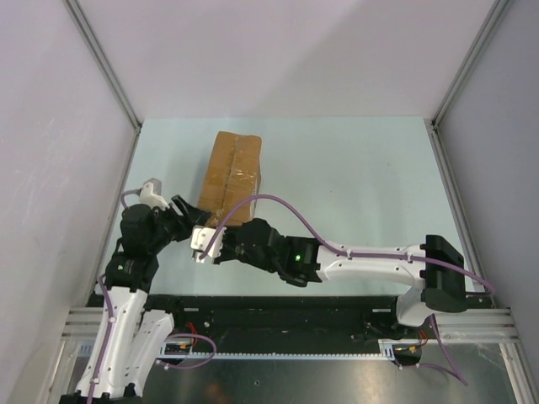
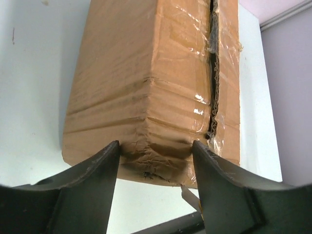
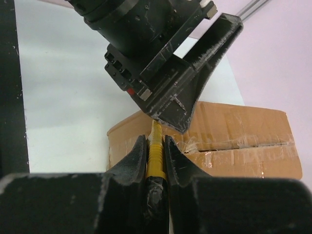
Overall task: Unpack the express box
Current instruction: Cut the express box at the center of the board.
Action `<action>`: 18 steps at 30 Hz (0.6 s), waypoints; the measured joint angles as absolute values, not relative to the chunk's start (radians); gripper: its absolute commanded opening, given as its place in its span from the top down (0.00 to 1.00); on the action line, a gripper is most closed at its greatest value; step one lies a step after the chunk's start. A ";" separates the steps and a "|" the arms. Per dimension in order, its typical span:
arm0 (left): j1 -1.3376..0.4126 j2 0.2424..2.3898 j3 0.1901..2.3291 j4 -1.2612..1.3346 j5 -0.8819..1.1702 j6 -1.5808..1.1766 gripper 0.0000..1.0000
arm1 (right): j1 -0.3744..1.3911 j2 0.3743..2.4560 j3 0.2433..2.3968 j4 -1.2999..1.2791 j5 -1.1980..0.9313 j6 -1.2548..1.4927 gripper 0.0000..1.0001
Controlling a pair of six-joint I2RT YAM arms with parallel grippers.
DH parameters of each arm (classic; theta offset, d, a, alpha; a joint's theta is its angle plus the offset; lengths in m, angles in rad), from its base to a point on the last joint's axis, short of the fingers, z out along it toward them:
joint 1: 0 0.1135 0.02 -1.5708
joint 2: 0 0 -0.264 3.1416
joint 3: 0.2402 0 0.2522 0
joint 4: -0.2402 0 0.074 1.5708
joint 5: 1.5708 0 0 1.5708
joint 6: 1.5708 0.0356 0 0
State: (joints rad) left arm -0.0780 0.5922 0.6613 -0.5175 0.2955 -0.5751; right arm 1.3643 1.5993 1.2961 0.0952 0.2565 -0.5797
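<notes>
The express box [image 1: 233,174], a brown taped carton, lies on the pale table behind both grippers. Its taped seam [image 2: 211,73] gapes as a dark slit along its length. My left gripper [image 2: 155,146] is open, its fingers [image 2: 100,170] standing either side of the box's crumpled near corner [image 2: 156,156]. In the top view the left gripper [image 1: 189,211] sits at the box's near end. My right gripper [image 3: 155,141] is shut on a yellow utility knife [image 3: 156,151], just in front of the box [image 3: 234,131] and under the left gripper's finger [image 3: 190,92]. The blade tip [image 2: 187,196] shows below the box corner.
Grey walls and slanted metal posts [image 1: 101,59] close in the table on the left, right and back. A black rail [image 1: 286,316] runs along the near edge by the arm bases. A purple cable [image 1: 278,202] arches over the right arm.
</notes>
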 measured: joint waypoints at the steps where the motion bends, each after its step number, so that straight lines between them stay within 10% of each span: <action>1: -0.078 0.582 0.653 -0.513 0.295 -0.587 0.46 | 1.364 1.599 1.295 0.095 0.253 -0.580 1.00; 7: -0.073 0.578 0.628 -0.485 0.291 -0.622 0.65 | 1.364 1.597 1.268 0.128 0.254 -0.610 1.00; 18: -0.074 0.583 0.624 -0.476 0.287 -0.619 0.70 | 1.366 1.567 1.176 0.226 0.244 -0.709 1.00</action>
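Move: The box's crumpled near-left top corner sits between the left hand's open fingers, only about 1 cm ahead; the box's middle lies some 12 cm ahead, 7 cm right and 8 cm below. The yellow cutter, in the right hand's grip, is roughly 4 cm back and 4 cm right. From the right hand the near end of the seam is about 3 cm ahead, 1 cm right and 2 cm down, and the corner 4 cm ahead, 5 cm left and 2 cm down. Closing nearly in place, the left fingers narrow by about a third and pinch the box's near-left corner, one on the top and one on the left side, while that hand settles half a centimetre down. The right hand, still gripping the cutter, sinks about 1 cm beside the near end and rolls some 5–10 degrees, its far side rising; whether the blade touches cardboard can't be seen. ##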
